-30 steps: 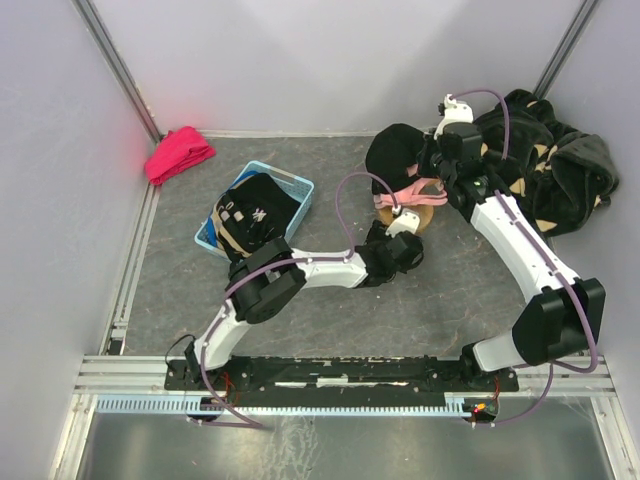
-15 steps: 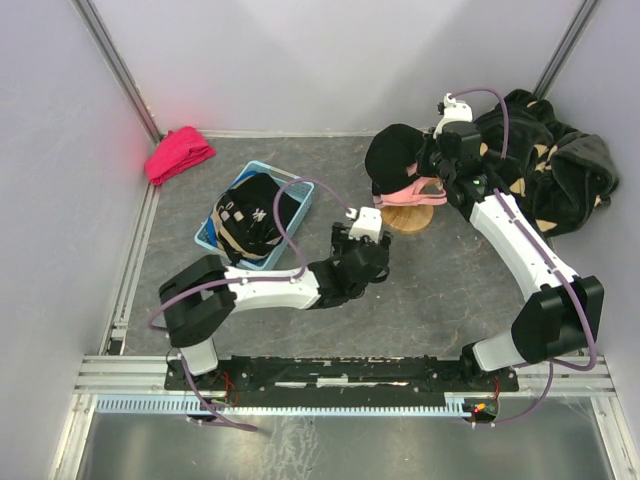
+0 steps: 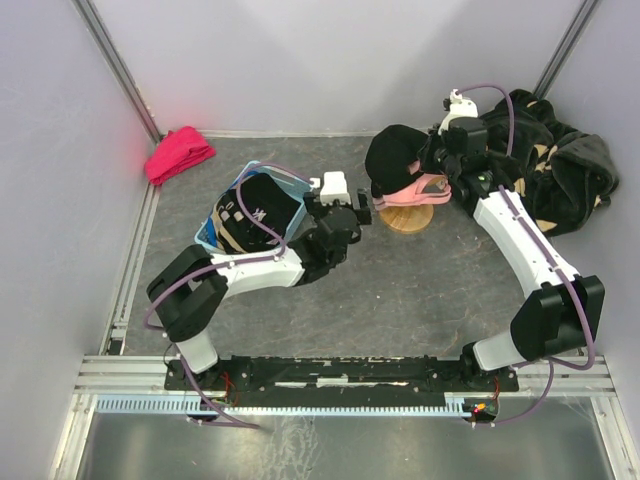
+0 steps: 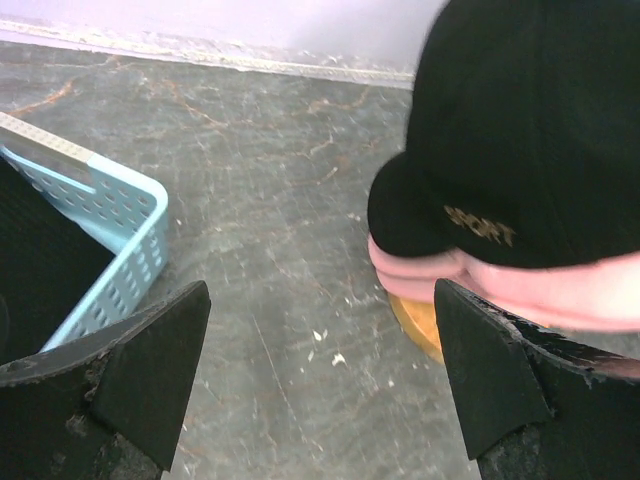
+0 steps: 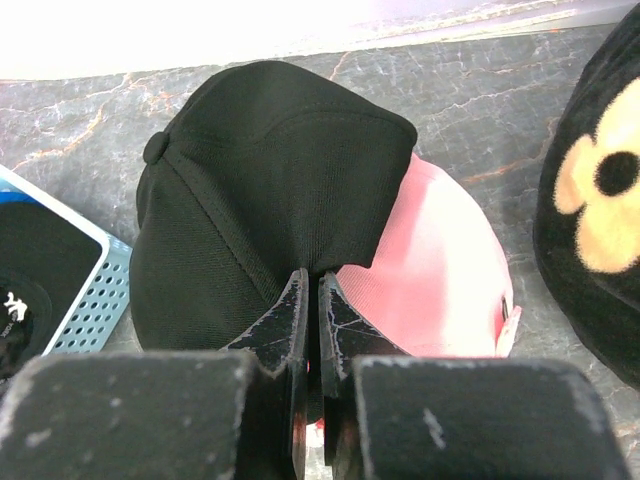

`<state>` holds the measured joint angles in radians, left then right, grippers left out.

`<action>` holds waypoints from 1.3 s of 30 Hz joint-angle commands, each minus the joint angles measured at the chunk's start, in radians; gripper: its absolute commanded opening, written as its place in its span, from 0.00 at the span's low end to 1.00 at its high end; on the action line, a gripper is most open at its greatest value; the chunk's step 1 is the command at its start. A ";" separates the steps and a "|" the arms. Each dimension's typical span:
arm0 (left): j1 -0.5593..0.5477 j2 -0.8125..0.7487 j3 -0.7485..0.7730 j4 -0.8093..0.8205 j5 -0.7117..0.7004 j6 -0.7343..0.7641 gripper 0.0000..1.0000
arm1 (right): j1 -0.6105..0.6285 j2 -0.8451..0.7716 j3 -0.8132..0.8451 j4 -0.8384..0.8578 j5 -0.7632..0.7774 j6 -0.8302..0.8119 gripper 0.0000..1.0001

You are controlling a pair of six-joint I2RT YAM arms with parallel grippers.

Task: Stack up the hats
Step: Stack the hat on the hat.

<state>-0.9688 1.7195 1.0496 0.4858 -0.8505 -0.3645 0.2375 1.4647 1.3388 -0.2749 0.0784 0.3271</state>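
A black cap [image 3: 393, 152] lies over a pink cap [image 3: 408, 193] on a round wooden stand [image 3: 410, 219] at the back middle. My right gripper [image 3: 432, 178] is shut on the rear edge of the black cap [image 5: 255, 190], with the pink cap [image 5: 440, 270] showing beneath it. My left gripper [image 3: 358, 208] hangs open and holds nothing, between the stand and a blue basket [image 3: 301, 186]. It looks at bare floor, with the black cap [image 4: 540, 120] and pink cap [image 4: 500, 285] at its right. In the basket lie a black cap with white lettering [image 3: 258, 205] and a tan cap [image 3: 232, 236].
A red-pink cloth bundle [image 3: 180, 152] lies by the left wall. Big black plush fabric with beige flowers [image 3: 555, 170] is heaped at the back right, close behind my right arm. The basket's wall [image 4: 115, 235] is just left of my left gripper. Walls close in the sides and back.
My left gripper has drawn back from the stand, swung left toward the basket and opened wider. The right gripper has stayed shut on the black cap.
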 commanded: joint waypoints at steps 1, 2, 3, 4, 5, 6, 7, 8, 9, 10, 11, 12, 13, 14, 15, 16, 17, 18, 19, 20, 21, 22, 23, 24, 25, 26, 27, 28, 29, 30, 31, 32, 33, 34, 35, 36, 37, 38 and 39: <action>0.070 -0.003 0.009 0.095 0.067 -0.044 1.00 | -0.027 -0.013 0.016 0.013 -0.005 0.019 0.07; 0.080 0.008 0.028 0.092 0.075 -0.036 1.00 | -0.030 -0.020 0.007 0.018 0.002 0.021 0.07; 0.088 0.026 0.049 0.078 0.081 -0.033 0.99 | -0.035 -0.024 0.001 0.023 0.009 0.025 0.07; 0.101 0.043 0.074 0.060 0.089 -0.041 0.99 | -0.043 -0.030 -0.008 0.030 0.012 0.031 0.07; 0.112 0.059 0.094 0.044 0.105 -0.052 0.99 | -0.051 -0.035 -0.019 0.041 0.010 0.039 0.07; 0.123 0.074 0.106 0.039 0.124 -0.064 0.99 | -0.059 -0.040 -0.029 0.051 0.005 0.048 0.07; 0.134 0.086 0.113 0.039 0.144 -0.075 0.99 | -0.065 -0.045 -0.039 0.067 -0.001 0.057 0.07; 0.145 0.099 0.116 0.047 0.167 -0.084 0.99 | -0.070 -0.048 -0.046 0.077 -0.006 0.062 0.07; 0.157 0.115 0.122 0.054 0.188 -0.088 0.99 | -0.073 -0.045 -0.046 0.079 -0.012 0.066 0.07; 0.168 0.124 0.131 0.055 0.214 -0.096 0.99 | -0.076 -0.042 -0.042 0.077 -0.018 0.069 0.07; 0.186 0.142 0.147 0.056 0.242 -0.105 0.99 | -0.079 -0.038 -0.036 0.076 -0.026 0.070 0.07; 0.200 0.154 0.162 0.052 0.266 -0.120 0.99 | -0.080 -0.033 -0.031 0.076 -0.032 0.073 0.07; 0.214 0.166 0.175 0.045 0.298 -0.138 0.99 | -0.080 -0.031 -0.027 0.075 -0.037 0.077 0.07; 0.226 0.173 0.181 0.048 0.313 -0.153 0.99 | -0.080 -0.029 -0.024 0.076 -0.040 0.079 0.07; 0.238 0.177 0.182 0.064 0.334 -0.162 0.99 | -0.080 -0.026 -0.021 0.075 -0.044 0.081 0.07; 0.251 0.181 0.182 0.083 0.358 -0.168 0.99 | -0.080 -0.023 -0.017 0.075 -0.046 0.081 0.07; 0.264 0.186 0.186 0.094 0.393 -0.178 0.99 | -0.080 -0.022 -0.014 0.074 -0.046 0.080 0.07; 0.277 0.190 0.192 0.091 0.427 -0.195 0.99 | -0.079 -0.020 -0.011 0.073 -0.046 0.080 0.07; 0.295 0.192 0.195 0.080 0.455 -0.224 0.99 | -0.079 -0.018 -0.009 0.072 -0.046 0.080 0.07; 0.316 0.191 0.192 0.072 0.494 -0.264 0.99 | -0.080 -0.016 -0.006 0.071 -0.046 0.080 0.07; 0.339 0.192 0.179 0.079 0.546 -0.317 0.99 | -0.080 -0.011 -0.003 0.070 -0.050 0.080 0.07; 0.365 0.193 0.155 0.100 0.612 -0.367 0.99 | -0.080 -0.007 0.002 0.068 -0.052 0.080 0.07; 0.388 0.196 0.130 0.131 0.687 -0.427 0.99 | -0.081 -0.004 0.004 0.068 -0.054 0.080 0.07; 0.413 0.201 0.102 0.163 0.740 -0.487 0.99 | -0.080 -0.003 0.004 0.069 -0.054 0.080 0.07; 0.434 0.210 0.075 0.205 0.796 -0.547 0.99 | -0.081 -0.002 0.004 0.069 -0.055 0.080 0.07; 0.452 0.225 0.054 0.254 0.846 -0.610 0.99 | -0.081 0.000 0.003 0.069 -0.055 0.080 0.07; 0.467 0.242 0.040 0.309 0.893 -0.664 0.99 | -0.082 0.001 0.003 0.069 -0.055 0.080 0.07; 0.475 0.277 0.035 0.365 0.937 -0.711 0.99 | -0.082 0.002 0.001 0.069 -0.055 0.080 0.07; 0.483 0.304 0.040 0.416 0.974 -0.752 0.99 | -0.081 0.002 0.000 0.069 -0.056 0.079 0.07; 0.487 0.327 0.051 0.439 1.005 -0.783 0.99 | -0.083 0.002 -0.001 0.069 -0.057 0.081 0.07; 0.487 0.343 0.062 0.448 1.023 -0.805 0.99 | -0.083 0.002 -0.002 0.069 -0.058 0.081 0.07; 0.488 0.357 0.075 0.443 1.037 -0.819 0.99 | -0.084 0.003 0.000 0.068 -0.059 0.081 0.07; 0.488 0.366 0.096 0.428 1.048 -0.824 0.99 | -0.086 0.003 0.000 0.068 -0.061 0.083 0.07; 0.487 0.374 0.111 0.408 1.063 -0.828 0.99 | -0.088 0.005 0.000 0.067 -0.061 0.083 0.07; 0.488 0.380 0.129 0.384 1.080 -0.830 0.99 | -0.090 0.006 0.001 0.069 -0.064 0.085 0.08; 0.486 0.384 0.143 0.357 1.091 -0.830 0.99 | -0.092 0.007 0.003 0.070 -0.068 0.086 0.08; 0.488 0.384 0.154 0.337 1.098 -0.832 0.99 | -0.093 0.010 0.003 0.072 -0.071 0.088 0.08; 0.487 0.380 0.160 0.321 1.100 -0.831 0.99 | -0.094 0.011 0.003 0.073 -0.074 0.091 0.07; 0.488 0.365 0.161 0.307 1.096 -0.826 0.99 | -0.096 0.015 0.002 0.076 -0.078 0.093 0.07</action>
<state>-0.4637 2.0819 1.1706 0.8547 0.1448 -1.1168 0.1543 1.4693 1.3014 -0.2253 0.0147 0.4076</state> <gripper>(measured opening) 0.991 0.081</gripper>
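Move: The black hat's middle is about 12 cm ahead of the open left hand, 13 cm to its right and roughly level. The pink hat beneath is some 8 cm ahead, 17 cm right and 7 cm lower; the blue basket is about 19 cm left, level fore and aft, 14 cm below. The right hand already pinches the black hat's edge, with its middle about 7 cm left, 1 cm ahead and 4 cm lower. Open left hand reaches about 13 cm forward towards the black hat, rolling left-side-down; right, still pinching, shifts rightward. ##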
